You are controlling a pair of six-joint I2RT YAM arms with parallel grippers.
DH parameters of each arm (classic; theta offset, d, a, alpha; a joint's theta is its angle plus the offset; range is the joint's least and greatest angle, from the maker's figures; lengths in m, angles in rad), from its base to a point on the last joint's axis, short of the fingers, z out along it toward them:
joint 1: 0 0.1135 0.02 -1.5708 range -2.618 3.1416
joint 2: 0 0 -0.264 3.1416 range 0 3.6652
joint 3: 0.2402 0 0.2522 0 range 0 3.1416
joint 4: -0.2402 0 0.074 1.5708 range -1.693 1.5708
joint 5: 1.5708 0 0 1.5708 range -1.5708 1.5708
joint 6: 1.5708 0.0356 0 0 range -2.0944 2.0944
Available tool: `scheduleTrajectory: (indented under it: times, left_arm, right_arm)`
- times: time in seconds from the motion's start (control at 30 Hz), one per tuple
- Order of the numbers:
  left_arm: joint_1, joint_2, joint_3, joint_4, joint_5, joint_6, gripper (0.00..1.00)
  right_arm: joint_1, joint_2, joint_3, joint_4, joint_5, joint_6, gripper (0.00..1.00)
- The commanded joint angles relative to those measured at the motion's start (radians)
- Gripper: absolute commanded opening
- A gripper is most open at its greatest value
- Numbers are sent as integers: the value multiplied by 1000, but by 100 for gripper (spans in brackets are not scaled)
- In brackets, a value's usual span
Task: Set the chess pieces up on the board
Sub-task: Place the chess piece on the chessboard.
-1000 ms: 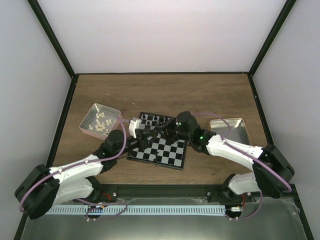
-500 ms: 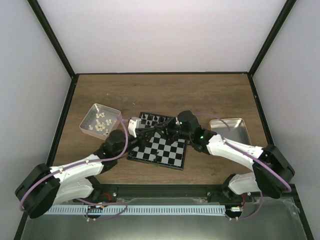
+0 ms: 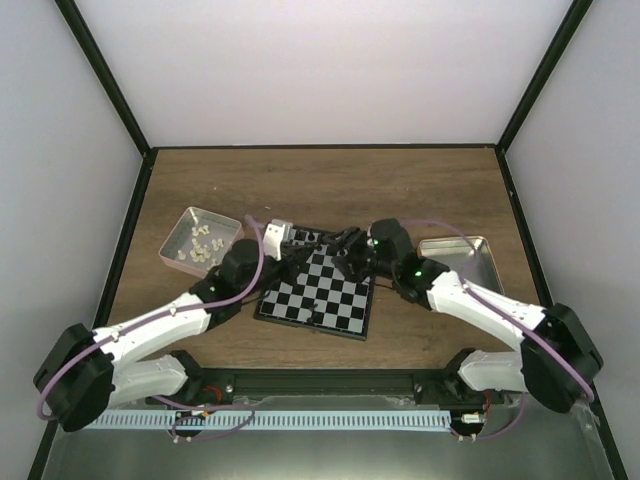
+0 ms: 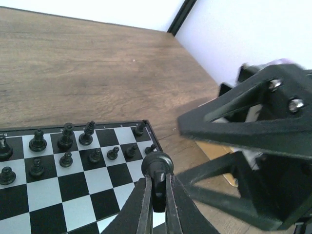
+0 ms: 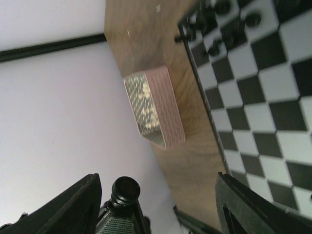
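The board [image 3: 318, 300] lies in the middle of the table, with several black chess pieces [image 3: 305, 238] standing in its two far rows [image 4: 66, 146]. My left gripper [image 4: 157, 184] is shut on one black chess piece [image 4: 157, 165], held above the middle of the board's [image 4: 48, 190] far part. My right gripper [image 5: 157, 178] stands wide open around that spot, its fingers [image 4: 253, 122] on either side and touching nothing. In the right wrist view the held piece [image 5: 126, 187] shows between the spread fingers. Seen from above, the left gripper [image 3: 316, 256] and right gripper [image 3: 348, 252] meet over the middle of the board's far side.
A pinkish tin [image 3: 200, 240] with several cream-white pieces stands left of the board, also visible as a pink tin [image 5: 165, 107] in the right wrist view. A metal tin [image 3: 455, 262] lies to the right. Dark-framed walls enclose the table.
The left gripper has shut on the black piece and the right gripper has opened and let it go. Both wrists have shifted a little right and toward the far edge.
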Motion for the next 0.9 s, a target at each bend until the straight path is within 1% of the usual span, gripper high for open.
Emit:
scheduleTrajectory:
  times: [0.0, 0.1, 0.17, 0.27, 0.37, 0.6, 0.77, 0.87]
  left_arm:
    - [-1, 62, 162, -358, 10, 63, 4]
    - [-1, 133, 290, -550, 49, 115, 4]
    - [-3, 190, 409, -657, 67, 150, 4]
    - [-5, 291, 567, -799, 33, 187, 4]
    - [-6, 403, 712, -902, 9, 218, 4]
    - [-11, 725, 1066, -1150, 14, 275, 4]
    - [-20, 882, 1216, -1228, -4, 291, 4]
    - [-25, 950, 1288, -1243, 7, 290, 4]
  right_arm:
    - [-54, -105, 21, -165, 165, -217, 66]
    - [-71, -175, 25, -280, 288, -305, 66]
    - [-72, -227, 24, -344, 380, -351, 66]
    - [-73, -312, 19, -451, 517, -387, 66]
    - [-73, -390, 5, -537, 627, -409, 66]
    - [-73, -531, -19, -667, 738, -437, 66]
    - [-72, -596, -30, -723, 804, -447, 66]
    - [-72, -619, -39, -733, 819, -457, 66]
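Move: The left hand holds the black chess piece; its likely place, the two empty far-row squares beside the right-hand corner, lies about 12 cm ahead, 11 cm to the right and 17 cm below. From this hand, the corner piece is about 12 cm ahead and 15 cm right, and the black piece on their left 13 cm ahead and 7 cm right. From the open right hand, those squares are roughly 12 cm ahead, 8 cm right and 17 cm below. Right and forward, about 11 cm in all, the left hand carries the gripped piece towards the far row, then sinks some 8 cm late on while its fingers tip from nearly level to steeply down, shut throughout. The right hand, already open and clear of the piece, withdraws some 20 cm to the right and rises about 4 cm, its fingers swinging round to point forward. ##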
